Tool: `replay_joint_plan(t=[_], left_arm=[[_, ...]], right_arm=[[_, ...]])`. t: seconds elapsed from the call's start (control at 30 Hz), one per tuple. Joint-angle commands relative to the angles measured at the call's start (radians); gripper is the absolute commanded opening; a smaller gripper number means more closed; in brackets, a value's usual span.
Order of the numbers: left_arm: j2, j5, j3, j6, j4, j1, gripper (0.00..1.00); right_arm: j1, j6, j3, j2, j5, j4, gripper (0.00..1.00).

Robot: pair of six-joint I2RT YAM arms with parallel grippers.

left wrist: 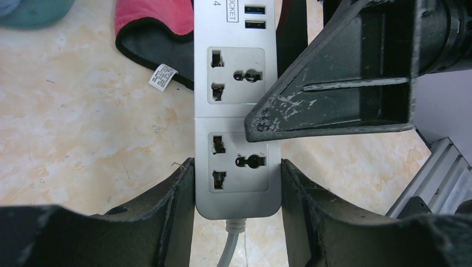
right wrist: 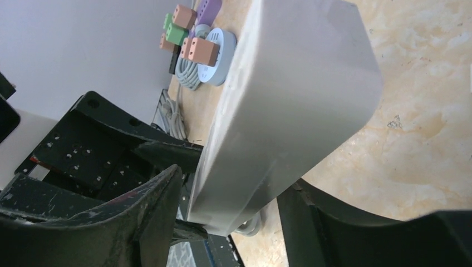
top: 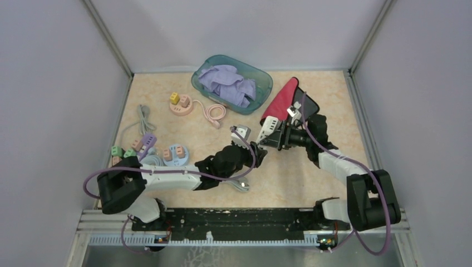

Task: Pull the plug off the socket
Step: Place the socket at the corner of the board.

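The socket is a grey power strip (left wrist: 236, 100) whose underside fills the right wrist view (right wrist: 289, 94). Both outlets that show on its face are empty, and two USB ports sit above them. The plug is out of view. My left gripper (left wrist: 236, 167) is shut on the strip's cord end, a finger pressed against each long side, with the grey cord (left wrist: 231, 245) running out below. My right gripper (right wrist: 231, 183) straddles the strip's far part, jaws open with a gap at the left finger. One of its fingers (left wrist: 334, 83) lies across the strip's face. The two grippers meet mid-table (top: 261, 144).
A red and black cloth (top: 284, 97) lies behind the right arm. A teal basin (top: 261, 75) with purple cloth stands at the back. A pink round socket (top: 181, 104), a blue round one (top: 176, 153) and coloured adapters (top: 119, 150) sit at the left.
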Motion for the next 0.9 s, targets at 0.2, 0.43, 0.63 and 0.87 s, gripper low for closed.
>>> replay_joint_plan(t=[0.2,0.43,0.63,0.87], left_arm=[[0.036,-0.124,0.116,0.011,-0.022,-0.04,0.05],[-0.001,-0.009,0.062,0.073,0.042,-0.04,0.62],[-0.078,0.091,-0.068,0.17,0.181,-0.04,0.96],[-0.227,0.152,-0.201,0.242,0.225,-0.039,1.0]], right_arm=[[0.008,0.048,0.005,0.026,-0.027,0.063,0.12],[0.008,0.025,0.017,0.021,-0.063,0.075,0.0],[0.004,-0.034,0.048,0.018,-0.103,0.047,0.0],[-0.024,-0.191,0.141,0.019,-0.17,-0.105,0.0]])
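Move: The socket, its cord end pinched in the left fingers, already reaches between the right hand's half-open fingers: its middle is about 2 cm ahead, 1 cm left and 1 cm above the right hand, and some 6 cm ahead, 2 cm right and 1 cm above the left. On the table roughly 14 cm below, the red-grey cloth lies about 15 cm ahead and 10 cm right of the right hand, the grey cord bundle some 16 cm back and 10 cm left. The socket changes hands in the air: the right fingers close across its body just cord-side of the middle and keep hold, their hand staying almost in place. Only then do the left fingers open wide and let go of the cord end, that hand pulling back about 3.5 cm while rising some 2.5 cm, its wrist tipping up and turning clockwise roughly 10 degrees each. ##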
